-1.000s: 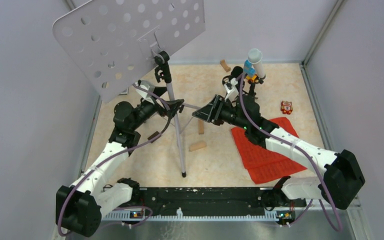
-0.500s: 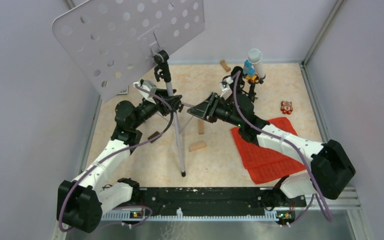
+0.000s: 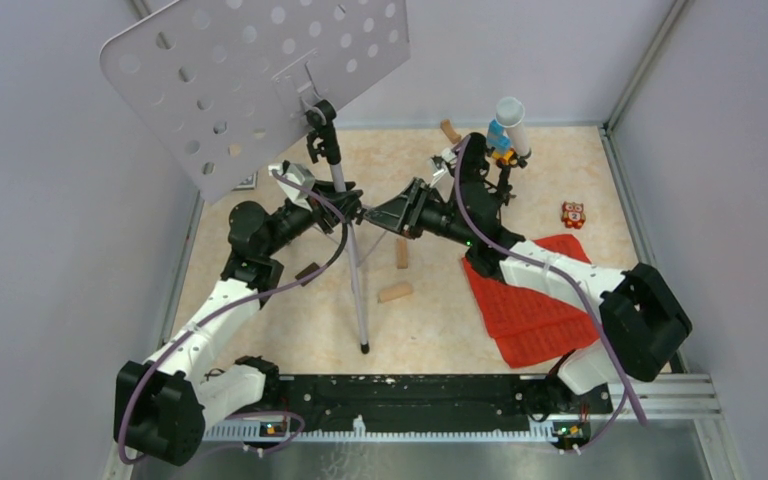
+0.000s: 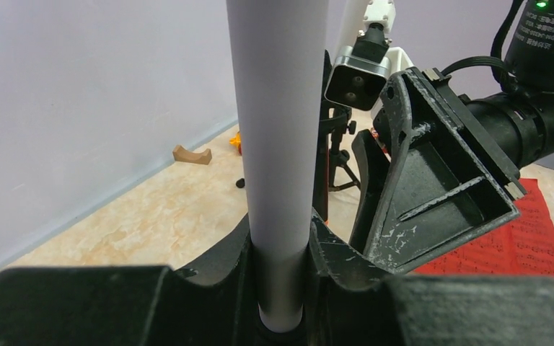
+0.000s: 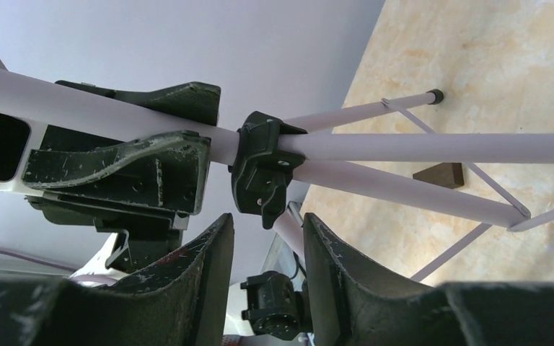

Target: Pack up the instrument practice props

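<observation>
The grey perforated music-stand plate [image 3: 250, 80] stands tilted on a silver tripod pole [image 3: 352, 260]. My left gripper [image 3: 348, 205] is shut on that pole [image 4: 281, 144], which fills the gap between its fingers. My right gripper [image 3: 385, 215] faces it from the right, open. Its fingertips [image 5: 220, 231] flank the tip of the black clamp collar [image 5: 263, 169] without touching it. Red sheet-music pages [image 3: 530, 300] lie under the right arm. The white tube [image 3: 512, 120] and the microphone with its orange end [image 3: 503, 155] stand on the small black tripod at the back.
Wooden blocks lie near the stand's legs [image 3: 395, 292] and by the back wall [image 3: 449, 131]. A small red owl figure sits at the right. Enclosure walls close in on three sides. The tripod legs [image 5: 404, 191] spread across the floor.
My left gripper has closed onto the stand's pole. The right arm has swung left, bringing its gripper up to the clamp collar with its jaws a little narrower.
</observation>
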Controlling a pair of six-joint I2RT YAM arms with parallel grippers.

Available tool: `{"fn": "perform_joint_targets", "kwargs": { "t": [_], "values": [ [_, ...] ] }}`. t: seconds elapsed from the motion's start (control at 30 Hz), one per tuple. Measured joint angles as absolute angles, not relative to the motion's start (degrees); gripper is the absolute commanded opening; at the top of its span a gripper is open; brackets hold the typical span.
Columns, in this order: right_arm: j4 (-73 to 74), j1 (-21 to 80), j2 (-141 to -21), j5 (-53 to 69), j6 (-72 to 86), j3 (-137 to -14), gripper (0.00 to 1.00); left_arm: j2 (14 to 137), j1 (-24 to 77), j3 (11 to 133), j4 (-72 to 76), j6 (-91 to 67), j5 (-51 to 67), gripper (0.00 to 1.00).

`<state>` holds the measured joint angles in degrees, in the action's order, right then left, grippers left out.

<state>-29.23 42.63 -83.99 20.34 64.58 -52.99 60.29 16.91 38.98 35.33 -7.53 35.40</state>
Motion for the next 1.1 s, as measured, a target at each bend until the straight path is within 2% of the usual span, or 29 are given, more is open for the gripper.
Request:
{"fn": "perform_joint_targets", "kwargs": {
  "t": [0.3, 0.43, 0.5, 0.6, 0.87, 1.1],
  "values": [
    [-30.79, 42.63, -87.48, 21.15, 64.58, -54.72, 0.33, 60.55, 15.88, 38.98, 35.94, -7.66, 38.20, 0.00],
    [-31.16, 42.63, -88.82, 22.31, 64.53, -56.07, 0.20, 60.82, 15.18, 38.98, 36.51, -8.29, 39.97, 0.00],
    [-31.97, 42.63, -89.49, 22.76, 64.36, -56.84, 0.09, 61.10, 14.90, 38.98, 37.10, -8.80, 40.88, 0.00],
    [-33.47, 42.59, -90.70, 23.99, 64.12, -57.28, 0.00, 61.21, 14.33, 38.98, 37.41, -9.08, 41.58, 0.00],
    [-36.84, 42.83, -91.46, 25.71, 58.24, -57.06, 0.00, 61.54, 13.61, 38.98, 38.04, -9.58, 42.94, 0.00],
    [-36.14, 47.75, -87.46, 16.27, 35.09, -55.24, 0.00, 62.13, 13.15, 38.98, 39.18, -10.17, 44.73, 0.00]
  ]
}}
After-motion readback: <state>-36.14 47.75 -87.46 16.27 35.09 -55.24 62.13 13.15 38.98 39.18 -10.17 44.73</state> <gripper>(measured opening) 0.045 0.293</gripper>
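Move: The black locking knob on the stand's collar sits just beyond the open right fingertips, about 3 cm to the left and 1 cm ahead at the same height. The pole is some 4 cm ahead and 4 cm left; a wooden block on the table lies about 9 cm back, 8 cm right and 27 cm below. From the left gripper, already round the pole, the knob is roughly 7 cm below, 3 cm back and 3 cm right. Ease the right gripper about 2.5 cm left and slightly forward onto the knob, close the fingers to pinch it, then roll the wrist some 30 degrees counter-clockwise, as seen looking along the fingers. Keep the left gripper clamped on the pole just above the collar, letting it swing only about 5 degrees clockwise. ##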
